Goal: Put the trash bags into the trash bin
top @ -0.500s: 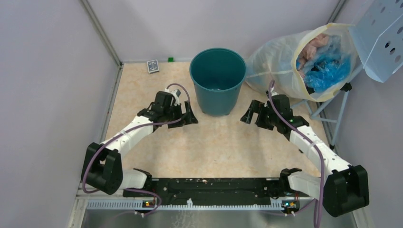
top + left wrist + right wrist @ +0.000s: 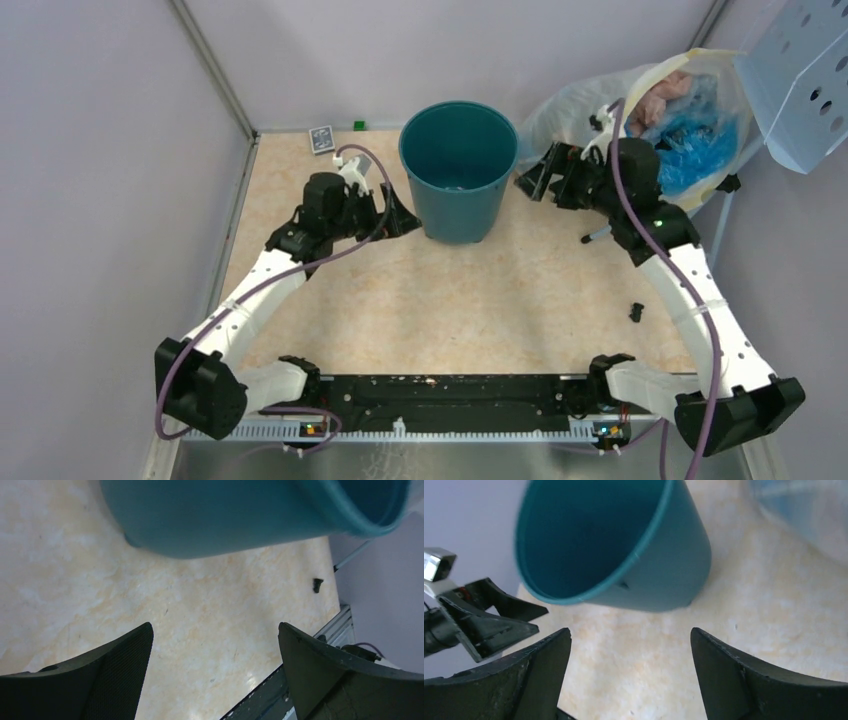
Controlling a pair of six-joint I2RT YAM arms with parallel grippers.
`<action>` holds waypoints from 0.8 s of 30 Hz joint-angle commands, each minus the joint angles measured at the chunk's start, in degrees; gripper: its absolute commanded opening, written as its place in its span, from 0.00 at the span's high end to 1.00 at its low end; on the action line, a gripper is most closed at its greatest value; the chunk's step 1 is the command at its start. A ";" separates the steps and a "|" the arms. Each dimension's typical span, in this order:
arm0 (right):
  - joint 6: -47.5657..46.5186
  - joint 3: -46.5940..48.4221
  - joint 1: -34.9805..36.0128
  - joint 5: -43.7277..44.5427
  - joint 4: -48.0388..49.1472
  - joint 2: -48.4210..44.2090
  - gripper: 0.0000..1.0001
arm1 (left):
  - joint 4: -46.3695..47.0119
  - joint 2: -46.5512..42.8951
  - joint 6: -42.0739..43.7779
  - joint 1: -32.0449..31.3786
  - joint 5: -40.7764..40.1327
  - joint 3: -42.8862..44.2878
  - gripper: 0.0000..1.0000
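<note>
The trash bin (image 2: 458, 170) is a round dark teal bucket standing upright at the back middle of the table. It also shows in the left wrist view (image 2: 225, 515) and the right wrist view (image 2: 659, 565). My left gripper (image 2: 395, 215) (image 2: 215, 627) hangs open just left of the bin's wall, with nothing between its fingers. My right gripper (image 2: 540, 175) (image 2: 630, 630) is open and empty, beside the bin's right rim. Crumpled pale pink trash bags (image 2: 672, 90) show inside the mouth of a big clear sack (image 2: 575, 125) behind the right arm.
The clear sack with a pale yellow rim also holds bright blue bags (image 2: 705, 145). A pale blue perforated panel (image 2: 800, 80) stands at the far right. A card box (image 2: 321, 138) and green block (image 2: 358, 125) lie at the back. A small black piece (image 2: 636, 311) lies near the right edge.
The right arm has swung up and back, from lower down at the right of the bin to beside its right rim near the sack. The left gripper has moved a little back along the bin's left side.
</note>
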 commanded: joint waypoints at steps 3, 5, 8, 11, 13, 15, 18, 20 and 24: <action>-6.78 20.37 -0.38 7.94 -7.22 0.78 0.13 | 4.41 0.98 -1.57 -0.12 0.92 11.15 0.01; -7.67 26.04 -0.47 13.75 -10.19 1.98 0.14 | 4.76 1.97 -2.33 -0.17 1.41 13.20 0.01; -7.43 34.48 -1.49 22.08 -16.69 5.51 0.18 | 5.47 3.41 -3.44 -0.16 2.79 15.44 0.01; -5.07 38.86 -5.77 24.01 -20.65 8.10 0.24 | 5.87 4.09 -4.09 -0.17 3.44 16.61 0.01; -2.25 39.32 -10.59 24.46 -21.92 8.65 0.27 | 5.90 3.88 -4.20 -0.12 3.21 16.62 0.01; -0.03 38.90 -13.90 26.45 -21.80 8.53 0.38 | 5.65 3.36 -4.21 -0.17 2.77 16.31 0.01; 3.23 38.52 -16.72 27.10 -21.47 8.97 0.49 | 5.72 1.76 -4.11 -0.19 2.19 14.97 0.01; 6.34 38.15 -19.52 26.11 -21.80 10.01 0.49 | 6.10 0.45 -4.27 -0.17 1.61 13.49 0.01; 10.77 37.46 -24.58 21.06 -20.18 12.34 0.49 | 6.84 -2.21 -4.95 -0.14 0.55 10.79 0.01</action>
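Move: The trash bags lie in the mouth of the clear sack, roughly 23 cm to the right of the right hand, 8 cm farther out and about level with it. The sack's middle is some 16 cm to its right and 10 cm ahead, slightly lower; the trash bin stands about 14 cm to its left, 7 cm ahead and 13 cm below. From the left hand, the bags are some 47 cm right, 10 cm ahead and 8 cm higher. Lift the empty right gripper clear beside the trash bin, nearly 20 cm up, then swing it about 19 cm right towards the trash bags, easing forward and sinking slightly late on. Turn it some 45 degrees clockwise, closing the fingers from wide to half open. Meanwhile raise the open left gripper about 10 cm and slightly forward beside the bin. ##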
